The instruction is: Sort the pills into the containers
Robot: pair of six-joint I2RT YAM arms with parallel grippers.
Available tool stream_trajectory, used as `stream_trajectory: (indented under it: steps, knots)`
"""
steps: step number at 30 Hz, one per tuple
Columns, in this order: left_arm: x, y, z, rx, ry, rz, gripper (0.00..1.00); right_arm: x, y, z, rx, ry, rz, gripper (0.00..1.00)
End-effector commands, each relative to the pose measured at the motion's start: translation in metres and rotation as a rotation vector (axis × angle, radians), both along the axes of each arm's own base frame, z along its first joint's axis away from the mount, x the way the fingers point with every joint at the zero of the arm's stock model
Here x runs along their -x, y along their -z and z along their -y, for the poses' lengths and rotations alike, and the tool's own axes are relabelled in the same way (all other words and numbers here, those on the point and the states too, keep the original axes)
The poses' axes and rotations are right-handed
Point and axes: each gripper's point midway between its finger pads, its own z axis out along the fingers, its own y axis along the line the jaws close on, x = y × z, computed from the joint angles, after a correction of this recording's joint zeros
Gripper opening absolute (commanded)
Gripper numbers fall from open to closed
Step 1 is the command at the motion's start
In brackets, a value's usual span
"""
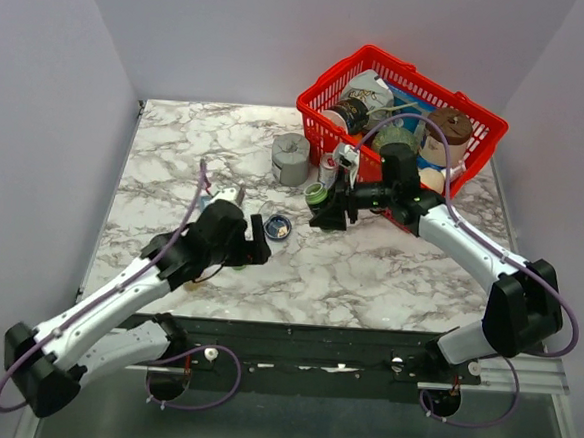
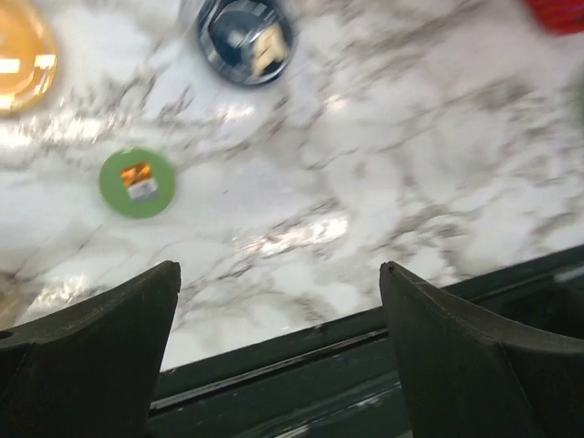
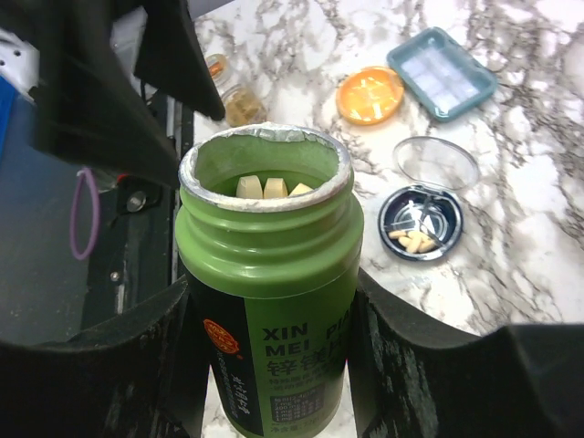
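My right gripper [image 3: 269, 306] is shut on a green pill bottle [image 3: 265, 246], held upright with its cap off; pale pills [image 3: 271, 187] show inside. From above, that gripper [image 1: 329, 212] and the bottle [image 1: 317, 194] hover just right of the dark blue container [image 1: 277, 226]. This container [image 3: 420, 224] holds a few pale pills beside its clear lid [image 3: 436, 162]. The orange container [image 3: 370, 95] lies to its left. My left gripper [image 2: 279, 266] is open and empty above the table's near edge. Ahead of it lie the bottle's green cap [image 2: 137, 182], the blue container [image 2: 246, 36] and the orange container [image 2: 18, 55].
A red wire basket [image 1: 400, 106] full of bottles stands at the back right, with a grey notched block [image 1: 290, 159] to its left. A teal pill box [image 3: 442, 60] lies past the orange dish. Two small amber jars [image 3: 242, 105] sit near the table's edge.
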Motion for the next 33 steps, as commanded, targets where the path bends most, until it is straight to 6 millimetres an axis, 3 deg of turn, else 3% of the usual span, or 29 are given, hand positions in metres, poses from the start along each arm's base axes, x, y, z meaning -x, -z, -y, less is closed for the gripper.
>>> stream_trajectory:
  steps: [1,6,9,13,19,25,33]
  knots:
    - [-0.012,0.050,-0.015,-0.159,-0.120,-0.109,0.98,0.000,-0.018,0.004,-0.046,-0.027,0.077,0.22]
    - [-0.032,0.091,-0.030,-0.387,-0.197,-0.182,0.99,0.001,-0.016,0.004,-0.045,-0.031,0.069,0.21]
    - [-0.041,0.106,-0.027,-0.405,-0.201,-0.175,0.98,0.001,-0.015,0.004,-0.046,-0.038,0.063,0.21]
    - [-0.050,0.120,-0.038,-0.474,-0.250,-0.168,0.96,0.003,-0.016,0.004,-0.050,-0.046,0.062,0.21]
    - [-0.048,0.148,-0.043,-0.421,-0.276,-0.227,0.88,0.003,-0.018,0.005,-0.054,-0.046,0.061,0.21]
    - [-0.045,0.161,-0.045,-0.367,-0.283,-0.259,0.80,0.002,-0.019,0.006,-0.057,-0.047,0.060,0.21]
    - [-0.045,0.160,-0.045,-0.365,-0.282,-0.252,0.73,0.002,-0.018,0.006,-0.057,-0.049,0.053,0.21]
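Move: The green lid lies on the table about 5 cm ahead of my left hand, 5 cm to its left and some 17 cm below. The blue round pillbox is about 9 cm beyond the lid and 9 cm to its right; the orange pillbox about 8 cm beyond and 6 cm left. The gold bottle stands 12 cm left of the lid and 5 cm nearer. From my right hand the lid is roughly 20 cm left, 3 cm back and 21 cm below. I drop my empty left hand about 16 cm down to the green lid, fast at first and easing near the table, working some 5 cm forward and 5 cm left. I swing the forward-and-right-slanting fingers about 30 degrees towards straight down and narrow them from wide open to about three quarters, one each side of the lid. My right hand keeps the open green bottle in its grip, almost still. ##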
